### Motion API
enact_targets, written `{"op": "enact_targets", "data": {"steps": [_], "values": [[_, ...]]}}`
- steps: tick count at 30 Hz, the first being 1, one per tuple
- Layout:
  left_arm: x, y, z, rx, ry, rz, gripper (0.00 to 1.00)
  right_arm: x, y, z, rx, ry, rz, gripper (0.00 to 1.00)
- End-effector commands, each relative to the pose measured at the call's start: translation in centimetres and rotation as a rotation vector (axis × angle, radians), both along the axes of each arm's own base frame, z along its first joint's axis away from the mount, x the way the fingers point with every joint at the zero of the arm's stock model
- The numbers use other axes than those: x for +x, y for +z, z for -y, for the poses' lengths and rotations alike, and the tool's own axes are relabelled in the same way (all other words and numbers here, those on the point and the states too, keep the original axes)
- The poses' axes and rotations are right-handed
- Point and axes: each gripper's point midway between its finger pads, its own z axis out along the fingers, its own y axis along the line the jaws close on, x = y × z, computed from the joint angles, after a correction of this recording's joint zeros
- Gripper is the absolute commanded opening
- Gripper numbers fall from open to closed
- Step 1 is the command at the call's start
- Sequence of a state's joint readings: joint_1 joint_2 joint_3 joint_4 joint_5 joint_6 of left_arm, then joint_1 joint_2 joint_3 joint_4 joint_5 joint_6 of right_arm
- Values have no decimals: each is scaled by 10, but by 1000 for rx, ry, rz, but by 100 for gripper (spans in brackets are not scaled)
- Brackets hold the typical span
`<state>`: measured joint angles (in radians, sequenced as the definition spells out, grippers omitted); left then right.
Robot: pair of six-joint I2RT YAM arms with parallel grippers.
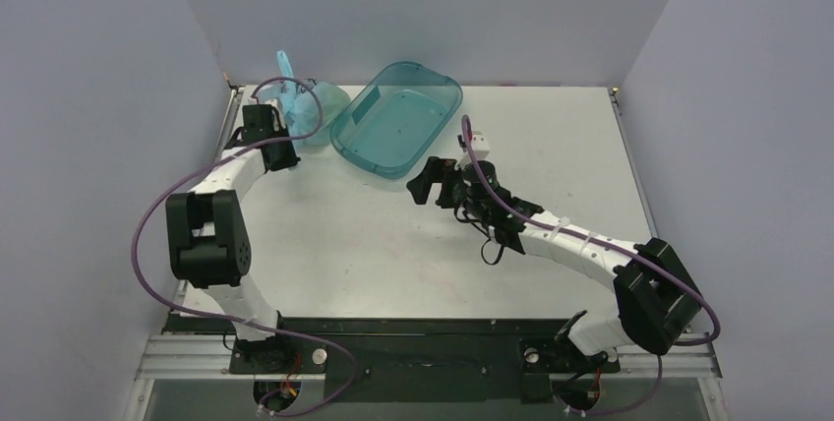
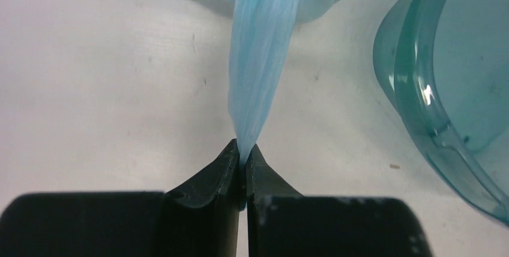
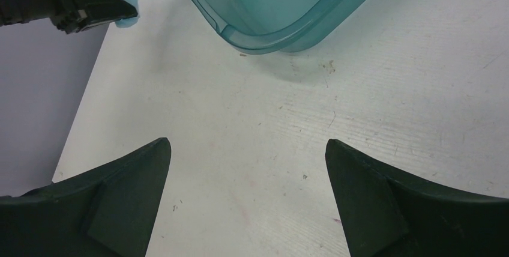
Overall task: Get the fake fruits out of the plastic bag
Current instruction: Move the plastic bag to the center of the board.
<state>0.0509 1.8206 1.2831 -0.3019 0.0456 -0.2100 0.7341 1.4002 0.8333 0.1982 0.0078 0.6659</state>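
The light blue plastic bag lies at the far left of the table, beside the teal tub. My left gripper is shut on a pulled-out strip of the plastic bag, which stretches taut from the jaws to the bag's body. My right gripper is open and empty above bare table, just in front of the tub; its fingertips stand wide apart. No fake fruits show in any view; the bag's inside is hidden.
A rigid teal transparent tub stands tilted at the back centre, right of the bag, also in the left wrist view and the right wrist view. Grey walls close in the left, back and right sides.
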Motion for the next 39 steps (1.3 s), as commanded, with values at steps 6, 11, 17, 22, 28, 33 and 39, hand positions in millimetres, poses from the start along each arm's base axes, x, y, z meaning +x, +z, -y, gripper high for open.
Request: {"op": "enact_targets", "data": {"steps": [6, 11, 17, 22, 28, 33, 39], "values": [[-127, -3, 52, -268, 145, -90, 0, 5, 25, -16, 26, 60, 50, 96], [-170, 10, 98, -333, 105, -50, 0, 0, 25, -23, 44, 88, 63, 96], [-225, 17, 142, -387, 33, -30, 0, -18, 26, -46, 27, 169, 97, 96], [-264, 16, 155, -423, 4, -55, 0, -29, 22, -60, -19, 225, 123, 96], [-291, 17, 167, -495, -35, -49, 0, -28, 9, -59, -43, 227, 128, 96], [-300, 36, 173, -518, -74, -8, 3, -32, 0, -70, -31, 255, 132, 96], [-295, 61, 161, -433, -106, 58, 46, -31, -7, -70, -59, 253, 126, 96]]}}
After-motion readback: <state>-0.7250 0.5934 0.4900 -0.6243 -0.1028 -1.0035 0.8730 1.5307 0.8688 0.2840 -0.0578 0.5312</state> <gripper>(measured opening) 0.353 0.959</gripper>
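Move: The left fingers already pinch the plastic bag's handle; the bare patch of board it is taken to lies about 13 cm back, 6 cm right and 8 cm below. The bag's body sits some 13 cm ahead and 4 cm right of the hand, the teal tray about 12 cm ahead and 27 cm right. From the right hand, that patch is roughly 30 cm left, 3 cm back and 15 cm down. Left hand pulls the bag's handle some 30 cm back and rightward, then opens; open right hand shifts left. ##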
